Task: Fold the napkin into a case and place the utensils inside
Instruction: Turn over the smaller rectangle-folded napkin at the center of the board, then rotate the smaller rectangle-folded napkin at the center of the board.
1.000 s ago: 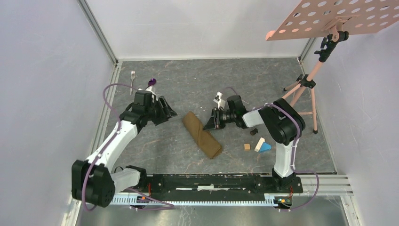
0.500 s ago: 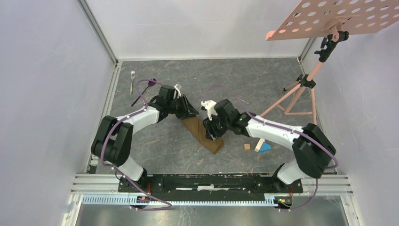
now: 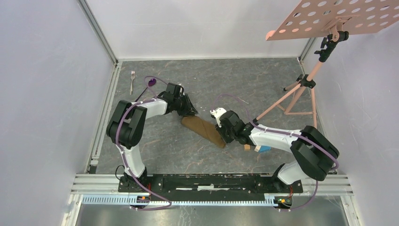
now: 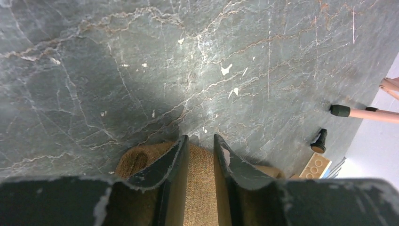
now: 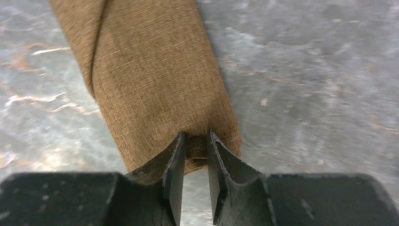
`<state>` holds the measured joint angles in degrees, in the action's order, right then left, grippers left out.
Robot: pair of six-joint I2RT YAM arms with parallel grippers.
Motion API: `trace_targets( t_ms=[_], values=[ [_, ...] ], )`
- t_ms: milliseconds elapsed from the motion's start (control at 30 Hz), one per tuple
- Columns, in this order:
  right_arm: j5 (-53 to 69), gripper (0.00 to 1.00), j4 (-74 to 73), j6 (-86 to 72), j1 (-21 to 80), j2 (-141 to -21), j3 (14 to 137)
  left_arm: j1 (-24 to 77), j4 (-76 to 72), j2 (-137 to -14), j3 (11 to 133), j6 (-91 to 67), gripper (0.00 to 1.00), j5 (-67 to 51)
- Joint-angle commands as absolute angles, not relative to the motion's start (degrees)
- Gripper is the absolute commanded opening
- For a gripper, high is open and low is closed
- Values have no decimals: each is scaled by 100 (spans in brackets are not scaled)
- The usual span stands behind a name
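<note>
The brown napkin (image 3: 204,131) lies folded into a long narrow case, slanting from upper left to lower right. My left gripper (image 3: 189,112) is shut on its upper-left end; in the left wrist view, cloth (image 4: 200,188) fills the gap between the jaws of the gripper (image 4: 200,141). My right gripper (image 3: 225,137) is shut on the lower-right end, and the right wrist view shows the gripper (image 5: 195,137) pinching the rim of the napkin (image 5: 155,70). The silver fork (image 3: 132,77) and the purple-bowled spoon (image 3: 151,82) lie apart at the far left.
Small wooden blocks (image 3: 247,147) and a blue block (image 3: 265,148) lie beside the right forearm. A pink tripod stand (image 3: 301,92) carrying a perforated board (image 3: 329,19) stands at the right. One tripod foot (image 4: 339,110) and a black peg (image 4: 320,141) show in the left wrist view.
The left arm swung in from the left to one end of the napkin, the right arm moved from over the napkin to the other end, and both closed on them. The roll has turned to lie flatter across the table.
</note>
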<state>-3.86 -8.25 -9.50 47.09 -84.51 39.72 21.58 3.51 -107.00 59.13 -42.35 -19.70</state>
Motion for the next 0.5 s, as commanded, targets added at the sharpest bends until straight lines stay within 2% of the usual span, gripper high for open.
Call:
trace_targets(
  t_ms=[0, 100, 200, 300, 400, 467],
  values=[
    [-1644, 30, -1210, -565, 4656, -8530, 4302, 2131, 852, -10475, 6163, -3572, 35, -1764],
    [-1948, 38, -1623, -469, 4729, -8396, 4699, 2137, 1076, -9877, 6104, -3580, 41, -1993],
    [-1842, 50, -1992, -513, 4937, -8227, 5078, 2130, 1363, -9286, 6097, -3503, 53, -1924],
    [-455, 55, -1838, -916, 5008, -8078, 5077, 2065, 1442, -9298, 6280, -3437, 62, -1889],
    [946, 55, -1049, -1548, 5011, -7986, 4652, 2057, 1489, -9905, 6733, -3337, 63, -2174],
    [1388, 55, -478, -1987, 5015, -8008, 4290, 2074, 1454, -10449, 7040, -3284, 63, -2409]
  ],
)
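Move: The folded napkin lies between the hands, its middle about 8 cm back and 4 cm right of the left hand, barely a centimetre below. From the right hand the middle is some 5 cm ahead and 8 cm left, about as low. The small wooden block sits about 9 cm right of the right hand and 3 cm back, the pale block some 5 cm farther right. Both hands open and lift off the napkin's ends, left about 9 cm, right about 5, curling forward-right then left. ##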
